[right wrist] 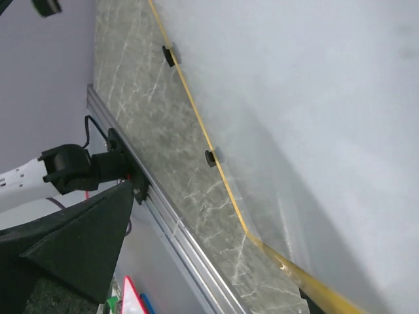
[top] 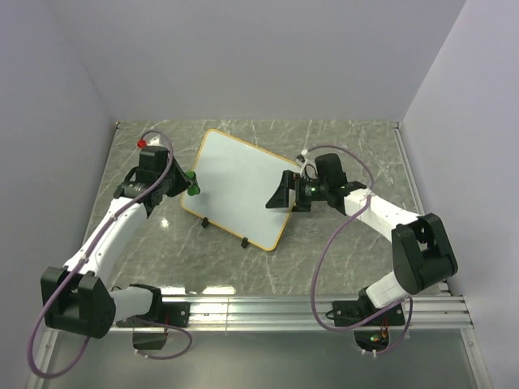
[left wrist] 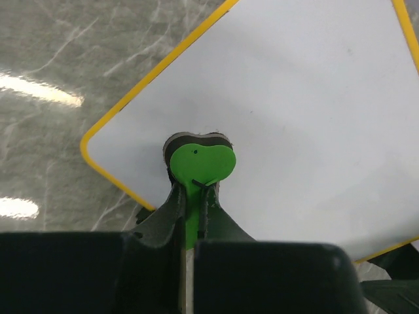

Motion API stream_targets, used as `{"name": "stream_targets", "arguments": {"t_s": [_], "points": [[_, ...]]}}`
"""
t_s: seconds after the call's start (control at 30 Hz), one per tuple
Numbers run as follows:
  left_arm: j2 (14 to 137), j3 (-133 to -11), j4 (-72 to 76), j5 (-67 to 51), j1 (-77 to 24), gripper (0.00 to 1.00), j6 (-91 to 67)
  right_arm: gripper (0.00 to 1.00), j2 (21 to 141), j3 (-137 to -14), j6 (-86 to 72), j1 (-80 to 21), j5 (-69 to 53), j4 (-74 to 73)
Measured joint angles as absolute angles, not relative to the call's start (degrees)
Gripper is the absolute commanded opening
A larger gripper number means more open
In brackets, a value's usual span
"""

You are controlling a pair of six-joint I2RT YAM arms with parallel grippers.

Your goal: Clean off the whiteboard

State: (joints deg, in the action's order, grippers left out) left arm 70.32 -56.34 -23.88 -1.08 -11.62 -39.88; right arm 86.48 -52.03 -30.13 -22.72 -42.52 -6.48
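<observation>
The whiteboard [top: 239, 182], white with a thin yellow frame, lies tilted at the table's middle. Two black clip feet [top: 206, 222] sit on its near edge. I see no dark marks on it. My left gripper [top: 188, 185] is shut on the small green eraser [top: 193, 183], which it holds above the board by its left edge. In the left wrist view the eraser [left wrist: 200, 163] is held above the board [left wrist: 294, 111] near a rounded corner. My right gripper [top: 284, 193] is at the board's right edge, jaws wide apart. In the right wrist view [right wrist: 216, 248] the board's yellow edge [right wrist: 226, 190] runs between them.
A small red part is fixed to my left arm's wrist. A metal rail [top: 324, 308] runs along the near edge, where both arm bases are bolted. Grey walls close in the table on three sides.
</observation>
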Motion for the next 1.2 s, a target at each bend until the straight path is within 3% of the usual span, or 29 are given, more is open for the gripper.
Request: {"name": "stream_targets", "arguments": {"t_s": [0.4,0.5,0.6,0.63,0.77,0.87,1.2], "points": [[63.3,-53.3,-33.2,6.3,-2.5,0.04,-36.6,1.0,77.5,-51.2,-28.1,-21.7,-28.1,-15.6],[62.7,-50.4,-35.2,9.2,-1.1,0.18,-36.4,1.0,71.4,-51.7,-27.6,-21.3,-21.9,-19.1],[63.5,-49.5,-37.1,11.4,-0.7,0.55,-36.5,1.0,65.3,-52.7,-27.3,-21.1,-17.1,-22.3],[64.1,-49.5,-37.1,11.9,-0.6,0.71,-36.7,1.0,63.4,-53.2,-27.2,-21.1,-16.1,-22.9],[68.0,-49.0,-36.2,13.4,-0.4,0.91,-37.6,1.0,58.1,-54.5,-27.1,-21.1,-14.5,-25.4],[71.3,-48.2,-36.1,13.9,0.1,0.97,-38.3,1.0,55.8,-55.3,-26.9,-21.0,-14.3,-27.0],[69.6,-55.3,-38.9,13.1,1.0,0.96,-39.2,1.0,53.1,-64.1,-27.4,-21.1,-14.5,-31.8]]}}
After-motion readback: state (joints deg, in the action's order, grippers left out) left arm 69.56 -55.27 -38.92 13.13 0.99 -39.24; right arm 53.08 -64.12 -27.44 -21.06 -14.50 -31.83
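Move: To the left hand's left by about 10 cm, 6 cm nearer the base and 12 cm below is the bare table spot for the held eraser. At that depth the whiteboard's middle is 5 cm ahead and 19 cm to its right; the nearer black clip is 6 cm back, 7 cm right, the other 12 cm back, 20 cm right. From the open right hand, the whiteboard's middle is about 12 cm ahead, 16 cm left and 7 cm below. Carrying the eraser off the whiteboard, the left hand swings about 12 cm left and 6 cm back while turning counter-clockwise, sinks some 10 cm, opens wide on the way down to let go over the table, then rises about 5 cm. The right hand, already open, dips slightly, then withdraws rightward from the board's right edge and climbs about 17 cm, turning clockwise and tipping its fingers up. ##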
